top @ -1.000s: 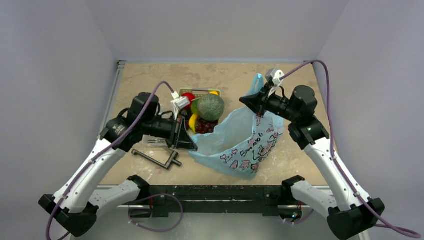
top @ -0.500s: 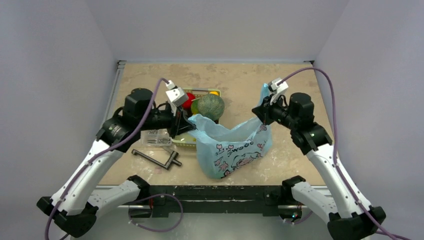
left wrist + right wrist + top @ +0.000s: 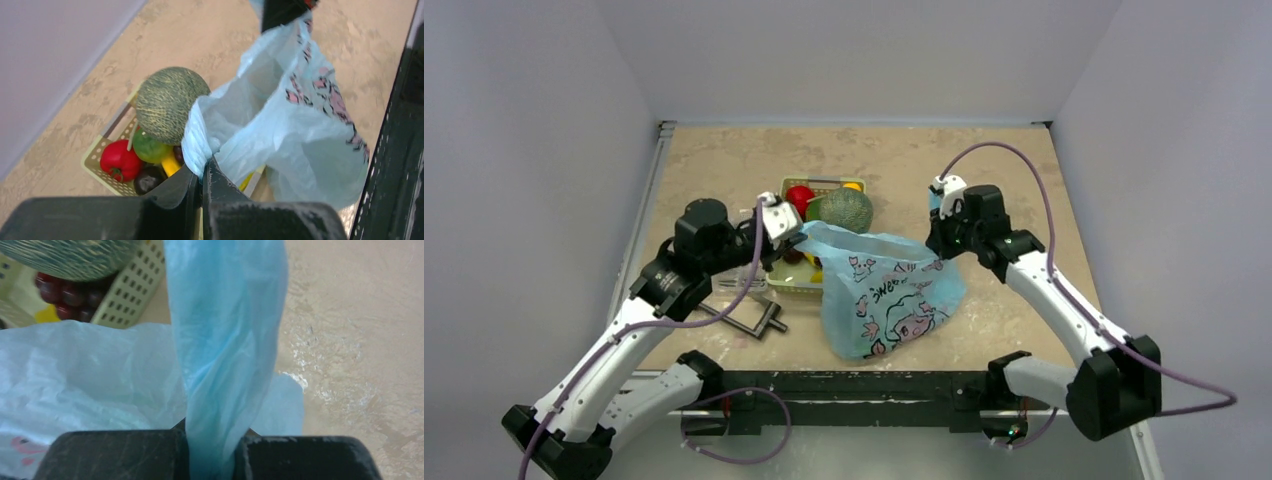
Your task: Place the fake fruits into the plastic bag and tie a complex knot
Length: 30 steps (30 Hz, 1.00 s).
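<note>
The light-blue plastic bag [image 3: 886, 295] hangs stretched between my two grippers, its printed side facing up and its bottom on the table. My left gripper [image 3: 796, 240] is shut on the bag's left handle [image 3: 196, 142], above the basket. At the other end, my right gripper [image 3: 939, 232] is shut on the twisted right handle [image 3: 227, 340]. The fake fruits sit in the green mesh basket [image 3: 95, 161]: a netted melon [image 3: 167, 102], red bell pepper, green piece [image 3: 149, 148], banana [image 3: 171, 164] and grapes [image 3: 65, 295]. No knot is in view.
A dark metal crank-shaped tool [image 3: 742, 320] lies left of the bag near the front edge. A clear plastic box [image 3: 736, 284] is half hidden under my left arm. The black front rail [image 3: 854, 385] runs below the bag. Walls close in the table.
The left gripper drew its bag handle toward the back, and the right gripper drew the other toward the front. The bag stayed hanging between them, and the right wrist dropped lower and moved left.
</note>
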Motion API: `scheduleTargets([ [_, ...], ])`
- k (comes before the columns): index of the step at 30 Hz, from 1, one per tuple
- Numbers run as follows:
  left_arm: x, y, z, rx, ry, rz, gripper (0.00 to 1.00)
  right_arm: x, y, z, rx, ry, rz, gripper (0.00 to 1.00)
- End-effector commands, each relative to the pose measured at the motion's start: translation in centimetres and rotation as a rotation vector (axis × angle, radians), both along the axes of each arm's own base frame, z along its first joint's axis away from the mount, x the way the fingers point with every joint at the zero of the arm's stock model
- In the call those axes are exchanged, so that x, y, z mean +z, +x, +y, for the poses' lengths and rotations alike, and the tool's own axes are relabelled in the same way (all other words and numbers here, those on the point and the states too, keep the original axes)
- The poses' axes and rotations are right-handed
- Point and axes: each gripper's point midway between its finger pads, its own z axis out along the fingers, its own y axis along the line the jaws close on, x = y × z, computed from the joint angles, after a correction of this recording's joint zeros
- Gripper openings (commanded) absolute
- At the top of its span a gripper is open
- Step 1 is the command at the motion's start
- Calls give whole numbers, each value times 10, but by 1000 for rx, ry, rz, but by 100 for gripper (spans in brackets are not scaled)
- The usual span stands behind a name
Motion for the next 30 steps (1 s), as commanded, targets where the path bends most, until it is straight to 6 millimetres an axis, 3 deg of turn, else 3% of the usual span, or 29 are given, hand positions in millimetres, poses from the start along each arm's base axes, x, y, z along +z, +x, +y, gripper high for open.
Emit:
scheduleTargets([
  [1,-58,-28,-7,-302,197,-140,0,-25,21,-13,-15,-133,36,0],
  [7,-148,-73,16,-581,492,-188,0,-46,26,-25,14,-243,35,0],
  [10,-170,-77,19,-611,575,-215,0,-51,25,-22,51,-250,50,0],
  [12,-156,-71,12,-551,522,-196,0,-50,21,-18,83,-240,71,0],
  [14,-128,-60,3,-459,437,-141,0,-39,21,-14,108,-223,42,0],
  [19,-42,-45,-12,-322,191,0,0,22,24,-4,137,-152,-128,0],
  [20,-32,-45,-14,-302,151,28,0,35,22,-1,153,-130,-161,0],
  [22,-21,-44,-17,-281,105,43,7,54,20,3,163,-97,-217,0],
  [25,-10,-36,-16,-206,57,93,32,65,17,4,170,-82,-236,0],
  [30,-11,-32,-12,-159,51,211,37,67,13,7,180,-63,-238,0],
])
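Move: Below and between the two hands hangs the bag's loaded body, its middle some 18 cm right of the left hand, 8 cm back and 20 cm below. The basket's middle lies about 14 cm ahead of the left hand, 4 cm right and 26 cm down; the melon on it is roughly 17 cm ahead, 10 cm right, 20 cm down. From the right hand, the bag's body is about 10 cm left, 14 cm back and 8 cm below. Shaking the bag by its rim, the left hand plunges about 16 cm with some 7 cm of pull back and a clockwise swing, then rises nearly all the way, going partly forward, and opens its fingers about a third around the plastic. The right hand, still gripping its bunched handle, sinks 6 cm, pauses, then lifts about 12 cm. ##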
